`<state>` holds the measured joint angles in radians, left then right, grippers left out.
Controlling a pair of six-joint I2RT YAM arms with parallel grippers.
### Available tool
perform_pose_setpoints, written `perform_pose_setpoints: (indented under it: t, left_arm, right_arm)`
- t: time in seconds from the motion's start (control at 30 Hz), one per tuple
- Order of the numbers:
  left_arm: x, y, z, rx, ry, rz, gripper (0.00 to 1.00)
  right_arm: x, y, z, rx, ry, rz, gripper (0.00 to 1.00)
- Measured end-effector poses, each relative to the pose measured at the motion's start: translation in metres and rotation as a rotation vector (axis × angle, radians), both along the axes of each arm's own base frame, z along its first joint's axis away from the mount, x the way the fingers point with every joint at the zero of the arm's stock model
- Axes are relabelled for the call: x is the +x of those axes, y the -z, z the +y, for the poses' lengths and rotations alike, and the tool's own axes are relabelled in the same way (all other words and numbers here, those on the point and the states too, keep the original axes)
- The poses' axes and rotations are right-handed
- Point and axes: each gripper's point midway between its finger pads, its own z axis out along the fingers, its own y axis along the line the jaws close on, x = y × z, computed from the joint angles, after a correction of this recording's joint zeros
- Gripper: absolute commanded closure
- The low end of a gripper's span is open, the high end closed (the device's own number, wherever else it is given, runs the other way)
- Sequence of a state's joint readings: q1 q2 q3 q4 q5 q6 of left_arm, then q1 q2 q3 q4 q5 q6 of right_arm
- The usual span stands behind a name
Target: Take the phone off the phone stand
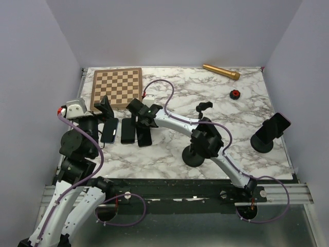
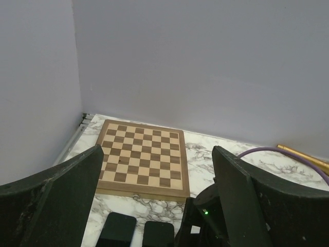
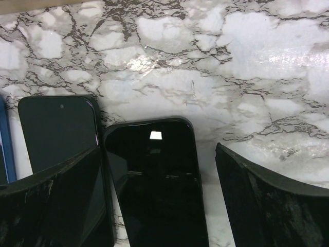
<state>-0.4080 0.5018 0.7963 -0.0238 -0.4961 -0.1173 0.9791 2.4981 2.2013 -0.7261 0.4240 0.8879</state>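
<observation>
Three dark phones lie flat side by side on the marble table (image 1: pixel 169 149), just in front of the chessboard. My right gripper (image 1: pixel 145 117) hovers low over the rightmost one (image 1: pixel 144 136), open. In the right wrist view this black phone (image 3: pixel 154 180) lies flat between the spread fingers (image 3: pixel 257 195), untouched, with a second phone (image 3: pixel 59 128) to its left. A black phone stand (image 1: pixel 261 143) at the right edge carries another phone (image 1: pixel 276 127), tilted. A second stand (image 1: pixel 194 156) sits mid-table, partly behind my right arm. My left gripper (image 1: pixel 106 105) is open above the leftmost phone (image 1: pixel 109 130).
A wooden chessboard (image 1: pixel 117 87) lies at the back left. A gold cylinder (image 1: pixel 221 71) and a small red-and-black object (image 1: pixel 235 93) sit at the back right. Grey walls close in three sides. A purple cable (image 1: pixel 164 87) loops over the table.
</observation>
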Motion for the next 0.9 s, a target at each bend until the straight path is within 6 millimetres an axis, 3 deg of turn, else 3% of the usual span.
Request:
perform_pose_setpoints:
  t: [0.23, 0.37, 0.5, 0.7, 0.9]
  left_arm:
    - [0.005, 0.005, -0.003, 0.010, 0.007, 0.019, 0.04]
    - [0.008, 0.007, -0.007, 0.019, 0.022, 0.028, 0.03]
    - [0.012, 0.011, -0.012, 0.029, 0.038, 0.043, 0.03]
    - [0.022, 0.024, -0.020, 0.052, 0.063, 0.093, 0.02]
    - [0.025, 0.029, -0.025, 0.059, 0.078, 0.112, 0.02]
  right_arm:
    - [-0.006, -0.003, -0.001, 0.003, -0.037, 0.009, 0.00]
    - [-0.017, -0.010, -0.016, -0.019, -0.074, 0.015, 0.00]
    - [-0.027, -0.043, -0.031, -0.002, -0.104, -0.018, 0.00]
    - [-0.027, -0.124, -0.050, 0.071, -0.119, -0.168, 0.00]
    - [-0.036, -0.170, -0.104, 0.045, -0.086, -0.321, 0.00]
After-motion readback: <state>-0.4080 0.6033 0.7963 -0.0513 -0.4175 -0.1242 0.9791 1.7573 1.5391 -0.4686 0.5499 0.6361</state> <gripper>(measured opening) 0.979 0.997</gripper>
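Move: Some 59 cm to the right hand's right, about 10 cm nearer the base and 10 cm higher, stands the last phone still on a stand. The black phone just laid down lies between the open fingers, its middle 5 cm back and 2 cm below; the middle phone is 8 cm left of that one, and an empty phone stand some 27 cm right of the hand, 5 cm back. From the left hand, the stand-held phone is about 71 cm right, 1 cm ahead, 26 cm below. Drawing back and rightward low over the table at first, the right hand leaves the laid-down phone with its fingers still wide open, then climbs steeply and swings right towards the stands, ending about 17 cm up and 10 cm right, fingers tipping some 20 degrees nearer level. The open left hand eases down, forward and right, roughly 5 cm in all, towards the laid phones. ##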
